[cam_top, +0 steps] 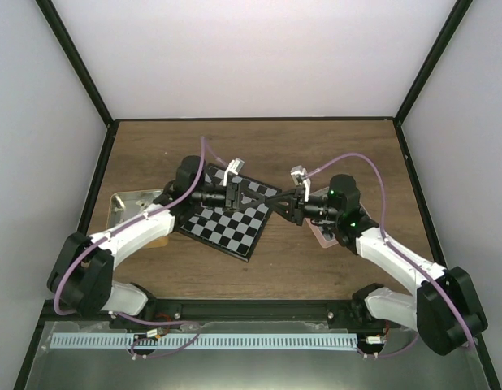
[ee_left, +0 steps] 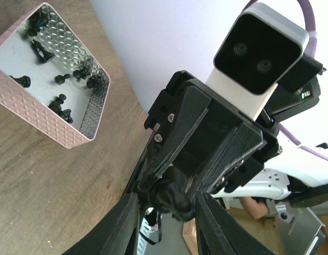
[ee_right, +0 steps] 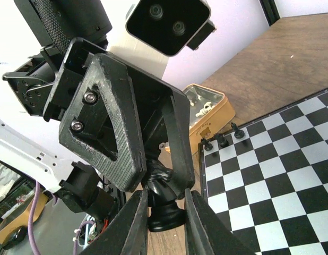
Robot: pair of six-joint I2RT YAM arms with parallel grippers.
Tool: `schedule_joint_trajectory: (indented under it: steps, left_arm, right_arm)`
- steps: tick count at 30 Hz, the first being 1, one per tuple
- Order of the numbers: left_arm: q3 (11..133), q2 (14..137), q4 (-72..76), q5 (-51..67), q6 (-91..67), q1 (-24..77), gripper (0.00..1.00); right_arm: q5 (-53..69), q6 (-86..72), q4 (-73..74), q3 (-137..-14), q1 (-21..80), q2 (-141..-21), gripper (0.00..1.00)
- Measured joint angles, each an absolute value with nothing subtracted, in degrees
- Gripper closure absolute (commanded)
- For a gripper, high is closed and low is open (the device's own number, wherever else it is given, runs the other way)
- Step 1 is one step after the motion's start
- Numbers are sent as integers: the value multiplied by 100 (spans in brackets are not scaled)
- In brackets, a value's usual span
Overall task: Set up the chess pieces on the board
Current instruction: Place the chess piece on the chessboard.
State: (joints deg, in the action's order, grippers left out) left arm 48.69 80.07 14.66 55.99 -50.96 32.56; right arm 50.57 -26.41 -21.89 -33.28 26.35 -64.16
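A black knight [ee_right: 165, 199] hangs in mid-air over the board's right edge, and both grippers are on it. My right gripper [ee_right: 165, 226] is shut on its base. My left gripper [ee_left: 172, 226] reaches in from the opposite side with its fingers [ee_right: 113, 138] pressed on the knight's head [ee_left: 174, 199]. In the top view the two grippers, left [cam_top: 253, 196] and right [cam_top: 271, 199], meet tip to tip above the board [cam_top: 227, 231]. Three black pieces [ee_right: 222, 139] stand along the edge of the board [ee_right: 281, 180].
A pink tray [ee_left: 42, 122] holding several black pieces [ee_left: 60, 103] sits on the wooden table to the right. A tan tray [ee_right: 217, 119] with cream-white pieces [ee_right: 204, 109] lies beside the board's left side [cam_top: 133, 203].
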Motion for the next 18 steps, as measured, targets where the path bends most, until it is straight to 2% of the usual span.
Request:
schedule_joint_trajectory:
  steps: [4,7,10,11,14,16,18]
  left_arm:
    - [4915,8060,1463,5601,-5098,3269,80]
    - [4934,8064,1450,5583,-5078,3269,95]
    - [4934,8064,1382,5529,-5070,3229,96]
    - [4934,8064,1365,5511,-5065,3229,96]
    - [4936,8064,1295,5443,-4934,3245,96]
    - [4967,8060,1138,5363,-4764,3271,96]
    - [5076,8060,777,5192,-4482,3282,96]
  right_arm:
    - [5070,-2578,-2134,-3332,2670,-6493,83]
    - [5092,-2523,-2080,-3363,2696,-6532,83]
    - [4976,-2462,-2008,-3420,2681,-6541,80]
    - [4958,-2436,-1979,-3426,2683,-6545,75]
    - [4941,-2418,-1911,-3444,2700,-6552,52]
    - [4908,-2412,-1848,-3452,2738,-6549,40]
    - [4783,-2357,-1785,-3461,2757,-6517,33]
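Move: The black chess piece is held by the right hand out in the air, its middle practically at that hand's fingertips. It also sits right at the left hand point, between the left hand's still-open fingers. From the left hand, the chessboard's middle lies about 10 cm left, 4 cm ahead and 21 cm below; three placed pieces stand some 24 cm left, 1 cm ahead and 19 cm below. The pink tray is roughly 21 cm right of the right hand, 3 cm ahead and 20 cm below. Almost in place, the left hand shuts its fingers and pinches the black piece while the right hand still grips it. Only then does the right hand open to over half its range, letting go and staying around the piece. Meanwhile the left eases about 1 cm forward and then 1 cm down; the right sinks about as much. ##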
